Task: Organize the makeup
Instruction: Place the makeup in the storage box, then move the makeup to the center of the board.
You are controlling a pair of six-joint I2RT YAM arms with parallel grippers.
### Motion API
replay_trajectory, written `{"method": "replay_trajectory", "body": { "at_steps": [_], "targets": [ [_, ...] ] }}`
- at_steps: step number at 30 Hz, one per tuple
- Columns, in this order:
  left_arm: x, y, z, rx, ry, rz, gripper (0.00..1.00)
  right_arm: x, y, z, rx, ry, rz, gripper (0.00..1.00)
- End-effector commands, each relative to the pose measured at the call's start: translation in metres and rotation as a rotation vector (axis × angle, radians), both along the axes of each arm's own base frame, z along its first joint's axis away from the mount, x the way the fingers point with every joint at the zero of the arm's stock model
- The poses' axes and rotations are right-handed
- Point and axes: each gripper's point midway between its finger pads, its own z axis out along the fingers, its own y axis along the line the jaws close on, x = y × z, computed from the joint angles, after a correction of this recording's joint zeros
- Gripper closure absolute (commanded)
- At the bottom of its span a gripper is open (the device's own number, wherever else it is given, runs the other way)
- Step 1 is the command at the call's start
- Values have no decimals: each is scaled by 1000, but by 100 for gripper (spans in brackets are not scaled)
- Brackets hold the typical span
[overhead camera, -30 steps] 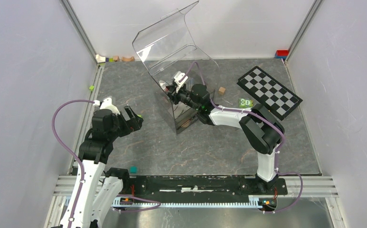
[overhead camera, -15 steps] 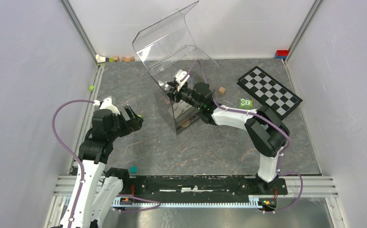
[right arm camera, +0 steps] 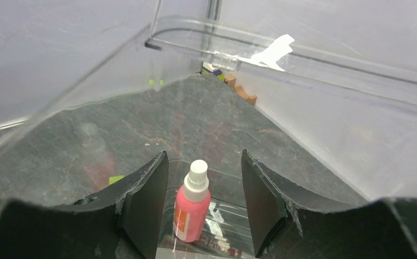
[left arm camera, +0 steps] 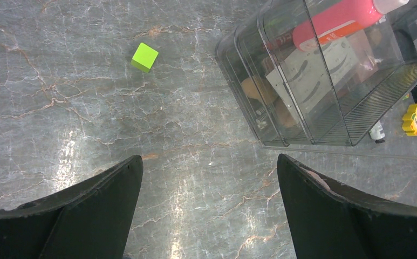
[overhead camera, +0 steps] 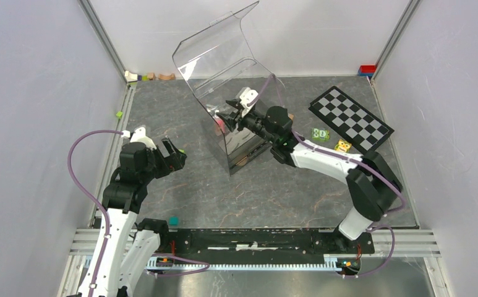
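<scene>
A clear plastic organiser box (overhead camera: 243, 143) stands mid-table with its lid (overhead camera: 221, 52) swung up. A pink bottle with a white cap (right arm camera: 192, 208) stands in the box, also seen in the left wrist view (left arm camera: 335, 21) and from above (overhead camera: 219, 126). My right gripper (right arm camera: 204, 178) hovers at the box's opening (overhead camera: 229, 117), open; the bottle shows between its fingers without touching them. A white card (left arm camera: 303, 81) and peach-brown items (left arm camera: 254, 89) sit lower in the box. My left gripper (left arm camera: 209, 178) is open over bare table, left of the box (overhead camera: 173, 151).
A lime cube (left arm camera: 144, 56) lies left of the box. A checkerboard (overhead camera: 350, 119), green dice (overhead camera: 320, 133) and a yellow toy (overhead camera: 343, 146) lie to the right. A teal cube (overhead camera: 174, 220) sits near the front rail. Small blocks (overhead camera: 156, 77) line the back wall.
My right gripper has opened wider and risen, leaving the pink bottle inside the box. Its arm has swung right, uncovering the yellow toy. The left arm stayed still.
</scene>
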Motion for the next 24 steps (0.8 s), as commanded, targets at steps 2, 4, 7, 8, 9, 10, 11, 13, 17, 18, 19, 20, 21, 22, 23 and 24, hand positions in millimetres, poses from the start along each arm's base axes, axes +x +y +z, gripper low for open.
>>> {"method": "replay_trajectory", "body": {
  "at_steps": [2, 4, 7, 8, 9, 10, 11, 13, 17, 18, 19, 20, 21, 22, 23, 24],
  "targets": [
    [4, -1, 6, 34, -45, -41, 0, -28, -25, 43, 36, -72, 0, 42],
    [4, -2, 6, 33, -43, -43, 0, -38, -34, 47, 31, -74, 5, 42],
    [5, -2, 5, 34, -40, -43, 0, -55, -53, 56, 46, -86, -3, 42],
    [5, -2, 6, 33, -41, -43, 0, -60, -60, 53, 45, -79, -9, 43],
    [5, -2, 5, 34, -40, -42, 0, -67, -68, 50, 48, -71, -16, 42],
    [5, -1, 5, 35, -38, -41, 0, -72, -77, 51, 57, -70, -32, 42],
    [5, -1, 5, 35, -39, -41, 0, -79, -86, 43, 57, -56, -43, 42],
    [5, -1, 5, 36, -38, -39, 0, -88, -106, 31, 64, -16, -91, 42],
    [5, -1, 5, 35, -37, -41, 0, -91, -157, -11, -10, 153, -297, 42],
    [5, -2, 5, 34, -37, -42, 0, -91, -170, -21, -17, 203, -355, 42],
    [5, -2, 4, 34, -36, -45, 0, -91, -183, -32, -43, 246, -415, 42],
    [6, -3, 5, 32, -37, -48, 0, -91, -196, -41, -72, 284, -476, 41],
    [5, -3, 4, 31, -35, -53, 0, -91, -208, -51, -114, 331, -530, 39],
    [6, -4, 4, 32, -33, -54, 0, -90, -220, -64, -162, 380, -586, 38],
    [6, -4, 3, 31, -32, -54, 0, -90, -231, -77, -219, 432, -628, 37],
    [6, -4, 3, 31, -32, -55, 0, -89, -242, -89, -273, 483, -660, 36]
  ]
}}
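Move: The empty right hand is over the storage box, whose middle lies about 4 cm ahead, 6 cm right and 20 cm below; the pink bottle stands in it, roughly 3 cm ahead, 3 cm left and 12 cm down. The white tube, on the table, is about level with the hand, 27 cm right and 27 cm below, with the green block 9 cm right of it and 7 cm farther out. From the left hand the tube is some 8 cm ahead, 41 cm right and 18 cm down. The right hand, its fingers already clear of the pink bottle and staying about half open, backs out from beside the raised lid and swings right, rising about 5 cm as it clears the storage box. It then stops drawing back and keeps on right while sinking past its starting height, ending some 18 cm to the right and 9 cm nearer the base, as the wrist turns clockwise by some 20 degrees and tips its fingers downward towards the table where the white tube lies. ##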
